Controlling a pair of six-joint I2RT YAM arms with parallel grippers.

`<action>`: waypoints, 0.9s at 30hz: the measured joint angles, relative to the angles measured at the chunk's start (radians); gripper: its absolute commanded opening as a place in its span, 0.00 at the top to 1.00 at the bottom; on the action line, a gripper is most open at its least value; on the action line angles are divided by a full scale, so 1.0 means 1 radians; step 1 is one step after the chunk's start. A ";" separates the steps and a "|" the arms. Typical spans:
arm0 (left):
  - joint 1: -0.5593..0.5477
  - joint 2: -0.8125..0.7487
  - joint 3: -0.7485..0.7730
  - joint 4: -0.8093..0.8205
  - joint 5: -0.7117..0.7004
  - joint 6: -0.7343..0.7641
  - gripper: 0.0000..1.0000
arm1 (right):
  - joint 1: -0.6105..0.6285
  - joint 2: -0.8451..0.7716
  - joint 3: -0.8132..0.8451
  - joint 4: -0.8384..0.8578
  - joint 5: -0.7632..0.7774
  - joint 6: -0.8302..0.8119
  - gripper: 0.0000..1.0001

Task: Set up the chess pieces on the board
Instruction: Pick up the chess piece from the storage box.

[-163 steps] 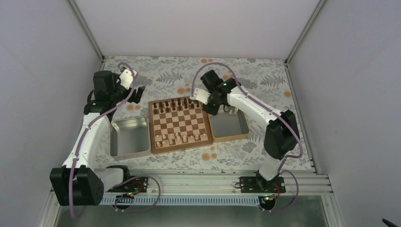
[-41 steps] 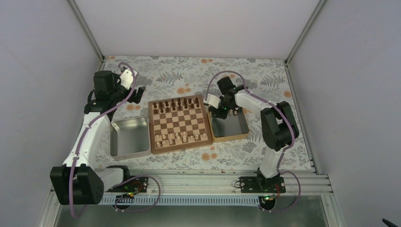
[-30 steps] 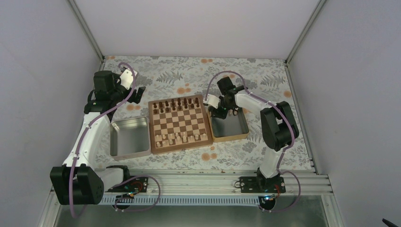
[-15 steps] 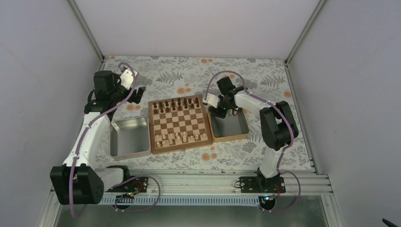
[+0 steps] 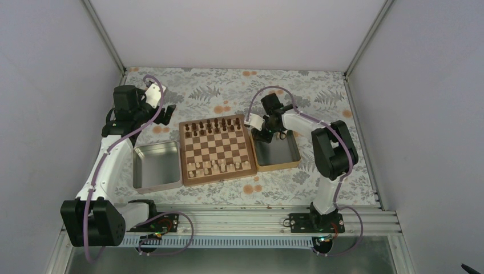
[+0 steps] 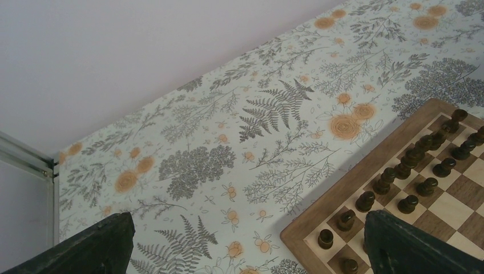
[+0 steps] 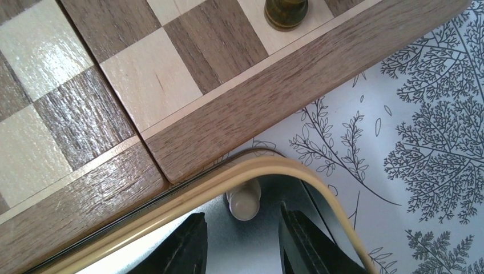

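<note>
The board (image 5: 217,149) lies mid-table, with dark pieces along its far rows and pale chess pieces (image 5: 220,166) along its near rows. My right gripper (image 5: 263,136) is down in the far left corner of the wooden-rimmed tray (image 5: 292,164). In the right wrist view it (image 7: 242,245) is open, and one pale chess piece (image 7: 244,202) lies against the tray's rim (image 7: 171,205) just beyond the fingertips, untouched. The board's corner (image 7: 228,108) shows above. My left gripper (image 5: 165,114) hangs open (image 6: 245,260) off the board's far left corner (image 6: 365,177), holding nothing.
A shiny metal tray (image 5: 155,165) sits against the board's left side. Dark pieces (image 6: 399,171) stand close together on the board's far rows, one (image 7: 285,11) near the right corner. The floral tablecloth (image 6: 228,142) runs to the enclosure walls.
My right gripper has left the board's far right corner and dropped into the wooden-rimmed tray's corner; over the last second it only shifted slightly. The left arm has stayed still.
</note>
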 measured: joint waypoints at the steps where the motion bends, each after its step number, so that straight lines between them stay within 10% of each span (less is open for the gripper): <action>1: 0.000 0.000 0.000 0.000 0.000 0.000 0.00 | 0.000 0.000 0.000 0.003 -0.001 0.000 0.65; 27: 0.000 0.000 0.000 0.000 0.003 0.000 0.00 | 0.005 -0.022 -0.015 0.006 0.011 -0.007 0.93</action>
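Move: The pale chess piece stands in the far-left corner of the storage box, about 1 cm to the left of the right hand's point, level fore and aft, some 2 cm below. The box's middle is roughly 5 cm back and 6 cm right of the hand, the chessboard's about 4 cm back and 14 cm left; the nearest dark pawn, 5 cm ahead, 7 cm left. From the left hand the piece lies 31 cm right, 2 cm back, 23 cm below. The pale piece's head is taken between the right hand's two fingertips: the hand edges about half a centimetre left and dips roughly 1 cm down to the piece, pads closing from a third open to nearly shut, then comes straight back up about 1 cm, shifting slightly right, still pinching the head. ##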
